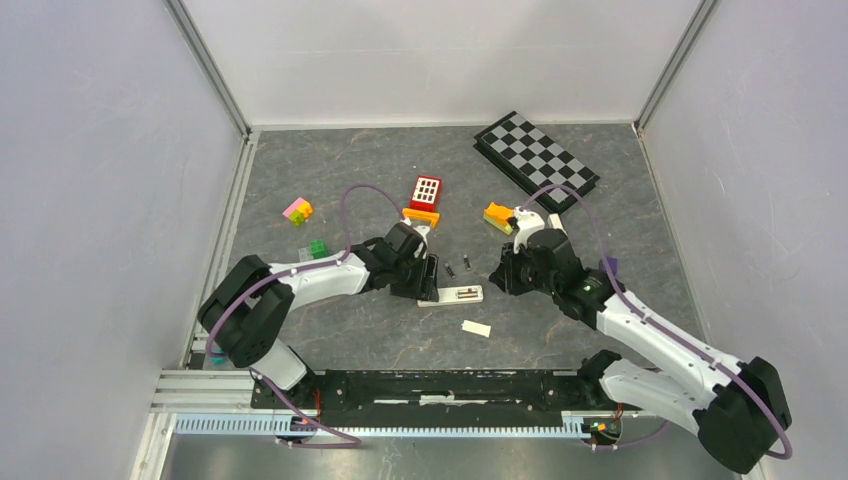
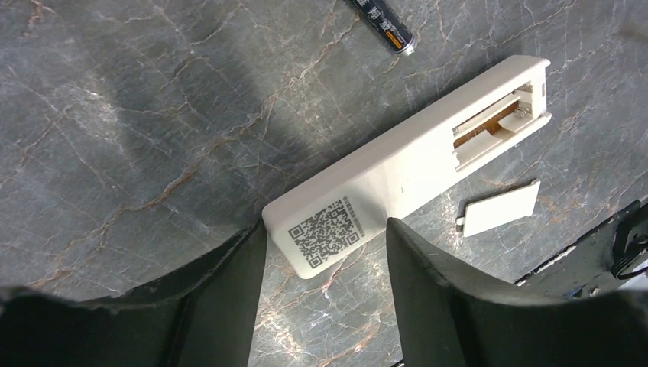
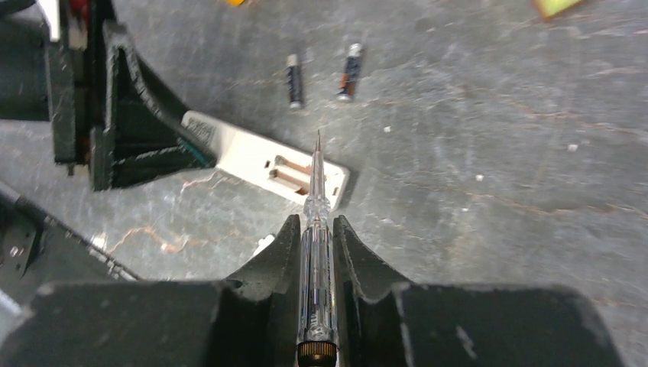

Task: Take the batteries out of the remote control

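The white remote [image 2: 413, 164] lies back-up on the table, and its battery bay [image 2: 497, 122] is uncovered with only a spring showing inside. My left gripper [image 2: 327, 229] stands open, with its fingertips on either side of the remote's QR-code end. Two batteries [image 3: 293, 80] [image 3: 349, 73] lie side by side on the table just beyond the remote; they also show in the top view [image 1: 450, 269] [image 1: 466, 264]. My right gripper [image 3: 315, 222] is shut on a clear-handled tool [image 3: 317, 252], and the tool's thin tip hangs over the bay end of the remote [image 3: 252, 157].
The remote's white cover [image 1: 476, 328] lies loose on the near side of the remote. A checkerboard [image 1: 536, 158] sits at the back right. Toy bricks are scattered behind the arms: red [image 1: 426, 190], orange-yellow [image 1: 498, 216], pink-yellow [image 1: 297, 211] and green [image 1: 318, 248].
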`<state>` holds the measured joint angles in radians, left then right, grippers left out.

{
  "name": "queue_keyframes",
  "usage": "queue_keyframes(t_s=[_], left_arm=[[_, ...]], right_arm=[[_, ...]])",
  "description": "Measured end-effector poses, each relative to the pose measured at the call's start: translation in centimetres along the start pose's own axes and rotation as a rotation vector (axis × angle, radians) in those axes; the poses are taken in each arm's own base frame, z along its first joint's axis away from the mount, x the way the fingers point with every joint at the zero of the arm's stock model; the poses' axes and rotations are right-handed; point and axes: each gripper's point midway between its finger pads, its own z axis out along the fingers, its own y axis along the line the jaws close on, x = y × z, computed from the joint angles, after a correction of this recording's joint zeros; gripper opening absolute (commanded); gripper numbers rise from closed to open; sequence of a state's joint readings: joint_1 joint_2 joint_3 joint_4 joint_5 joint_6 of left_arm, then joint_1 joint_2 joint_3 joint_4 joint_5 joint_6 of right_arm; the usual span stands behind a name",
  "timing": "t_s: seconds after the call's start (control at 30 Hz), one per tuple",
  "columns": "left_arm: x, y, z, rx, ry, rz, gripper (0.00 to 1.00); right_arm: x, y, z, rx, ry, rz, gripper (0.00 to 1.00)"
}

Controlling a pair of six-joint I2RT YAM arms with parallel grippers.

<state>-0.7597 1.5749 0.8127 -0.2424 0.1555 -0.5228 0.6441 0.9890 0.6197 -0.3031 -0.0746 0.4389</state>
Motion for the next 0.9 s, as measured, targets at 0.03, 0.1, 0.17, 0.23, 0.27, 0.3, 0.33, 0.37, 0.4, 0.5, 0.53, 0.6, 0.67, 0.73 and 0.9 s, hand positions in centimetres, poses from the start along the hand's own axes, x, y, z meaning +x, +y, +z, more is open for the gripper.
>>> queue_keyframes(t_s=[0.03,0.1,0.17,0.23,0.27,0.3,0.33,0.37,0.4,0.5,0.53,0.6,0.67,0.73,0.9], left_arm=[[0.0,-0.1,0.0,0.001,-0.002,0.002,0.69],[-0.1,-0.1,-0.1,0.001,-0.007,0.005,0.72],[-0.3,-0.1,-0.2,-0.002,-0.016,0.007,0.75],[-0.6,-0.3,-0.6,-0.002,-0.033,0.010,0.77],[-0.9,-0.4,-0.8,0.002,-0.046,0.011,0.78],[-1.2,-0.6,-1.1,0.008,-0.060,0.014,0.78],[-1.5,-0.8,-1.4,0.013,-0.073,0.016,0.79],[-1.8,-0.9,-1.7,0.017,-0.087,0.018,0.79],[-2.1,-1.1,-2.0,0.021,-0.103,0.020,0.80],[-2.8,-1.3,-2.8,0.026,-0.141,0.023,0.81],[-3.0,-1.4,-3.1,0.028,-0.155,0.024,0.82],[-3.3,-1.4,-3.5,0.027,-0.176,0.026,0.83],[-3.3,-1.3,-3.8,0.025,-0.190,0.026,0.85],[-3.3,-1.2,-4.0,0.025,-0.198,0.027,0.86],[-3.2,-1.0,-4.1,0.015,-0.206,0.026,0.92]], right_arm=[[-0.3,-0.4,-0.2,0.023,-0.021,-0.001,0.00],[-0.8,-1.4,-0.6,0.073,-0.063,0.000,0.00],[-1.0,-2.7,-0.9,0.139,-0.106,0.007,0.00],[-0.6,-4.4,-1.2,0.217,-0.136,0.023,0.00],[-0.1,-5.5,-1.3,0.266,-0.151,0.037,0.00],[0.6,-6.7,-1.3,0.318,-0.157,0.051,0.00],[1.4,-7.6,-1.4,0.356,-0.159,0.062,0.00],[2.2,-8.5,-1.3,0.391,-0.159,0.071,0.00],[3.1,-9.2,-1.2,0.414,-0.161,0.078,0.00],[4.2,-10.1,-0.8,0.407,-0.230,0.120,0.00],[4.2,-10.1,-0.6,0.393,-0.264,0.138,0.00],[4.5,-10.4,-0.3,0.373,-0.324,0.178,0.00],[4.7,-10.7,-0.1,0.359,-0.373,0.216,0.02],[4.9,-10.9,0.2,0.346,-0.405,0.246,0.05],[4.8,-10.9,0.7,0.338,-0.413,0.245,0.11]])
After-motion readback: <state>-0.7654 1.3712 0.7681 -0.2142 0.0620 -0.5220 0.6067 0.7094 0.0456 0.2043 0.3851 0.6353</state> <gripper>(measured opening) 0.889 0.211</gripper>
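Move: At the left hand's fingertips is the QR-label end of the remote control, whose middle lies some 5 cm to the right; the near battery is about 6 cm ahead and 5 cm right, the cover about 6 cm back and 10 cm right. The right hand holds a screwdriver over bare table; the clear spot it heads for is roughly 9 cm right, 2 cm ahead, 10 cm down. The remote control's middle is about 9 cm left and 1 cm back, the far battery 6 cm ahead and 5 cm left. Swinging away from the remote control with the screwdriver still gripped, the right hand goes about 9 cm right, then mostly sinks, some 7 cm in all, towards the bare table, turning about 30 degrees clockwise. The left hand, fingers already parting, opens wider and rises about 5 cm off the label end, edging forward as its fingertips tilt forward a little. ##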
